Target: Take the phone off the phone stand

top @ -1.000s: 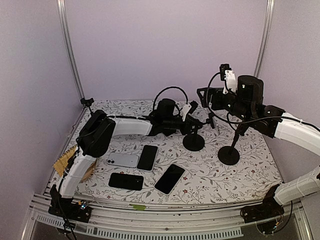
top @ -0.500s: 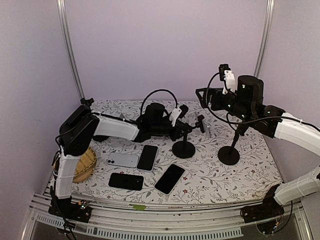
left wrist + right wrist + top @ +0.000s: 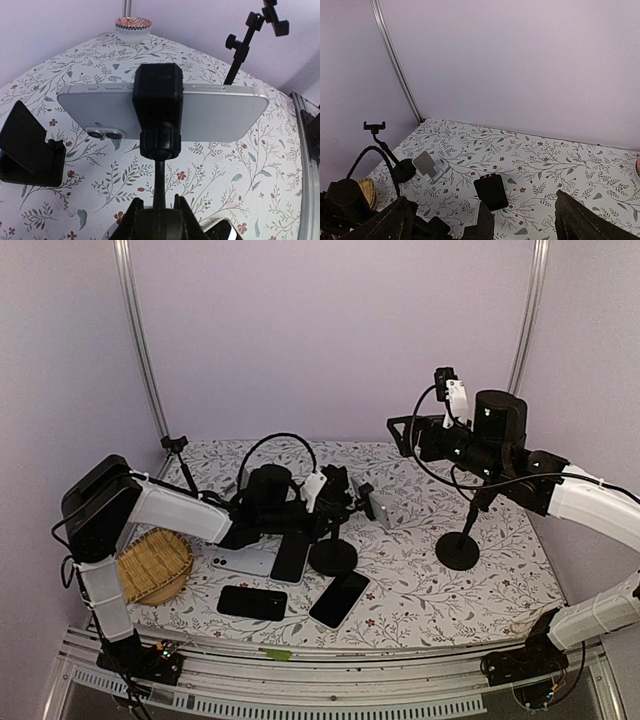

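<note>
A silver phone (image 3: 215, 112) lies sideways in the black clamp (image 3: 159, 100) of a phone stand; it also shows in the top view (image 3: 378, 508). My left gripper (image 3: 158, 212) is shut on the stand's thin stem just below the clamp. In the top view, the left gripper (image 3: 330, 504) is above the stand's round base (image 3: 333, 558), which sits on the table. My right gripper (image 3: 403, 435) is open and empty, held high at the right, well apart from the phone. Its fingers (image 3: 387, 220) spread wide in the right wrist view.
Several loose phones lie near the stand base: a silver one (image 3: 245, 560) and black ones (image 3: 292, 558), (image 3: 252, 602), (image 3: 340, 597). A woven basket (image 3: 155, 565) is at left. A second round-based stand (image 3: 460, 550) is at right. A black wedge stand (image 3: 491, 191) and a white one (image 3: 427, 165) sit at the back.
My left gripper has dragged the stand with the phone to the left and toward the near edge. The left arm has folded back. The right arm has barely moved.
</note>
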`<action>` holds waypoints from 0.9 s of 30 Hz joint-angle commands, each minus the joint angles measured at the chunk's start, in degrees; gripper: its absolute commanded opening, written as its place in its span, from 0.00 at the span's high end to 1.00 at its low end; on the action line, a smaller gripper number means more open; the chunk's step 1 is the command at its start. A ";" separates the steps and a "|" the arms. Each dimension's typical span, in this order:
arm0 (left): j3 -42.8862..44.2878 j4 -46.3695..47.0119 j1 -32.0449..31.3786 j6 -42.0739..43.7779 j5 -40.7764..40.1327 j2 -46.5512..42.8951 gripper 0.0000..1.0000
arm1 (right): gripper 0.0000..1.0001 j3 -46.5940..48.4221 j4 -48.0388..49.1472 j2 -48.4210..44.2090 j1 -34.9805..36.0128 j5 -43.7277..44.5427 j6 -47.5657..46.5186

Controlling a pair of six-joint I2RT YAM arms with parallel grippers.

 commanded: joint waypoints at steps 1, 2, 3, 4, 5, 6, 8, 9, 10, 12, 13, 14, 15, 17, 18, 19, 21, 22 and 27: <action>-4.30 5.81 -0.87 -1.58 -2.81 -3.27 0.81 | 0.01 -0.08 1.67 0.92 -0.36 -1.73 0.04; -4.92 6.29 -0.85 -1.79 -2.88 -3.28 0.81 | 0.01 0.10 1.64 1.18 -0.36 -1.95 0.11; -5.41 6.81 -0.86 -2.04 -2.84 -3.16 0.80 | 0.01 0.27 1.59 1.38 -0.30 -2.03 0.16; -5.84 7.29 -0.99 -2.27 -2.85 -3.07 0.78 | 0.01 0.42 1.55 1.62 -0.35 -2.16 0.24; -6.19 7.66 -1.04 -2.44 -2.90 -2.90 0.76 | 0.01 0.48 1.50 1.90 -0.33 -2.29 0.25; -6.40 8.08 -1.16 -2.55 -2.92 -2.81 0.73 | 0.01 0.55 1.52 2.00 -0.35 -2.46 0.25; -6.69 8.58 -1.37 -2.45 -3.08 -2.63 0.68 | 0.01 0.77 1.40 2.44 -0.34 -2.58 0.25; -6.70 8.65 -1.46 -2.21 -3.11 -2.54 0.65 | 0.01 0.94 1.36 2.61 -0.32 -2.60 0.25; -6.66 8.75 -1.48 -1.95 -3.11 -2.44 0.62 | 0.01 0.99 1.27 2.73 -0.31 -2.71 0.25; -6.18 8.61 -1.56 -1.47 -2.83 -2.17 0.56 | 0.01 1.14 1.22 2.97 -0.36 -2.78 0.21; -5.90 8.37 -1.60 -1.08 -2.61 -2.07 0.53 | 0.01 1.17 1.18 3.02 -0.31 -2.80 0.17; -5.56 8.11 -1.54 -0.93 -2.32 -2.01 0.51 | 0.01 1.18 1.12 3.09 -0.30 -2.89 0.05; -5.30 7.96 -1.52 -0.78 -2.01 -1.97 0.48 | 0.01 1.16 1.13 3.11 -0.33 -2.88 0.00; -4.53 7.68 -1.53 -0.54 -1.04 -1.73 0.45 | 0.01 1.12 1.12 3.24 -0.34 -2.92 -0.08; -3.83 7.28 -1.55 -0.25 -0.50 -1.35 0.44 | 0.01 1.17 1.09 3.24 -0.29 -2.93 -0.14; -2.95 6.73 -1.52 -0.14 0.06 -0.79 0.43 | 0.01 1.23 1.07 3.36 -0.34 -2.88 -0.18; -0.40 5.18 -1.53 0.19 0.83 1.18 0.41 | 0.01 1.31 1.06 3.44 -0.34 -3.07 -0.14; 1.25 4.26 -1.54 0.24 1.07 2.38 0.41 | 0.01 1.28 0.97 3.46 -0.33 -3.10 -0.18; 7.16 1.13 -1.52 -0.02 2.51 7.23 0.39 | 0.01 0.72 0.53 2.56 -0.36 -2.48 -0.44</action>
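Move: The phone stand's pole is already between the left fingers, with its round base straight below them by about 11 cm. The clamped phone is roughly 9 cm to the right, 2 cm farther out and 3 cm above the fingers. On the table 12 cm below, a black phone lies 10 cm back and 1 cm to the right, and another 10 cm to the left, level. The base lies about 14 cm left of the right hand, 2 cm back and 33 cm below. The left fingers let go of the phone stand's pole, opening from nearly shut to a little over half while the hand eases about 1.5 cm left and back; it then turns round and goes some 3.5 cm right and slightly forward and up, after the tipping stand. Meanwhile the open, empty right hand sinks about 2 cm and drifts slightly left, staying well above the table. ##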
